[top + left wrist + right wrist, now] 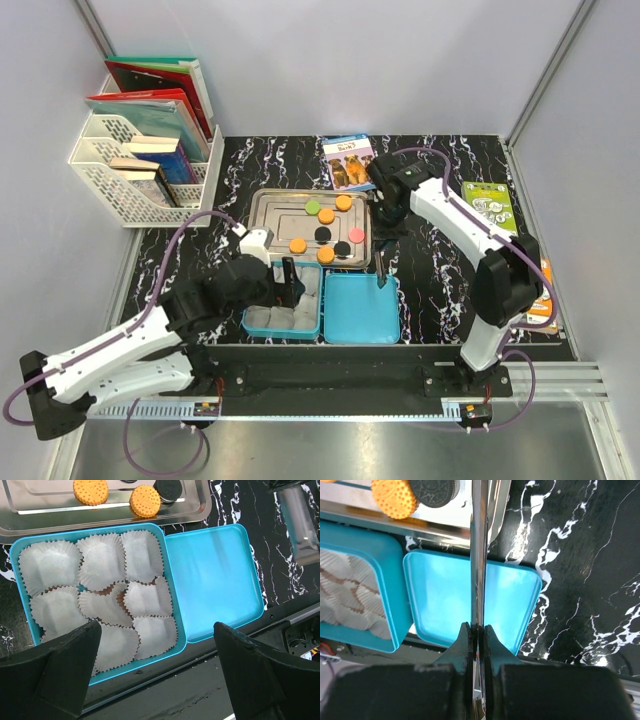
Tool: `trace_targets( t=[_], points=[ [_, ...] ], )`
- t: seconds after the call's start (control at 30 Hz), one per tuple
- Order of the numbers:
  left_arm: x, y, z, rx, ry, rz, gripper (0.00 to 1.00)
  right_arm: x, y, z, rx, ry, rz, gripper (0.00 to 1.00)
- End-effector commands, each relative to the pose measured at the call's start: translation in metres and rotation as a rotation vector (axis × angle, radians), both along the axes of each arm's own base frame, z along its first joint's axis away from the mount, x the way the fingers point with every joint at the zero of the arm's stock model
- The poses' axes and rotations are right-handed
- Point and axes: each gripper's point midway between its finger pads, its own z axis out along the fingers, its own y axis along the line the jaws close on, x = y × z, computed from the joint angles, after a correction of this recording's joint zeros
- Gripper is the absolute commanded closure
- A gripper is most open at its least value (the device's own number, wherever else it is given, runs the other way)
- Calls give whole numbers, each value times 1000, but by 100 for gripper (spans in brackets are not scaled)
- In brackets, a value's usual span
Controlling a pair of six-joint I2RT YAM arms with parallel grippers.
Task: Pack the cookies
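Observation:
Several cookies lie on a steel tray (pixel 262 205): a green cookie (pixel 312 208), a pink cookie (pixel 357 235), orange cookies (pixel 297 245) and black cookies (pixel 322 235). A blue box (pixel 250 322) lined with white paper cups (pixel 102 555) sits in front of the tray, its blue lid (pixel 362 308) beside it on the right. My left gripper (pixel 156 627) is open and empty over the box. My right gripper (pixel 478 627) is shut on a thin metal tool (pixel 479 555) that hangs over the lid and the tray's right edge. An orange cookie (pixel 394 497) and a black cookie (pixel 434 490) lie just left of the tool.
A white file rack (pixel 110 165) with books stands at the back left. A booklet (pixel 348 160) lies behind the tray, and a green card (pixel 488 205) lies at the right. Grey walls close in the table on three sides.

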Motion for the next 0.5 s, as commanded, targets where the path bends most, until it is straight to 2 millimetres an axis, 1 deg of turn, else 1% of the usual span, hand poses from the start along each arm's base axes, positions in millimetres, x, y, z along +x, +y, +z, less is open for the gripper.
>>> trace_targets(
  t=[0.0, 0.07, 0.13, 0.17, 0.2, 0.23, 0.27, 0.3, 0.37, 0.4, 0.47],
  points=[
    [3, 0, 10, -46, -26, 25, 1, 20, 10, -2, -36, -72, 49, 99],
    [2, 2, 8, -46, -23, 29, 1, 27, 15, -1, -47, -92, 65, 97],
    [2, 3, 5, -43, -21, 31, 1, 32, 20, -5, -72, -93, 86, 94],
    [2, 4, 5, -43, -20, 34, 1, 37, 18, -14, -105, -82, 84, 92],
    [1, 4, 4, -41, -17, 35, 1, 41, 22, -11, -103, -93, 87, 91],
    [1, 4, 4, -40, -16, 35, 1, 44, 23, -14, -110, -93, 98, 89],
    [1, 4, 3, -40, -15, 34, 1, 46, 24, -21, -124, -77, 107, 87],
    [1, 5, 3, -37, -14, 37, 1, 49, 26, -20, -126, -83, 112, 84],
    [0, 7, 2, -34, -13, 40, 1, 52, 27, -26, -132, -73, 120, 78],
    [0, 7, 1, -31, -11, 42, 1, 51, 27, -29, -135, -66, 124, 73],
    [0, 9, -1, -28, -11, 47, 1, 49, 28, -32, -134, -55, 138, 72]
  ],
)
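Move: Ahead of the right hand, which already holds the shut tongs by the middle with their hinge end towards the base, the pink cookie lies about 7 cm forward, 5 cm left and 11 cm below. The nearer black cookie is some 4 cm forward and 8 cm left, and the nearest orange one 2 cm forward and 12 cm left. The blue lid's middle is 10 cm back, 3 cm left. From the left hand the pink cookie is roughly 16 cm forward and 13 cm right. Carrying the tongs off the lid side towards the pink cookie at the tray's right edge, the right hand goes about 4 cm forward while sinking about as much, and a bit over 2 cm left, the wrist turning roughly 10 degrees. Partway along, the fingers ease open to about a quarter, keeping the tongs between them. ##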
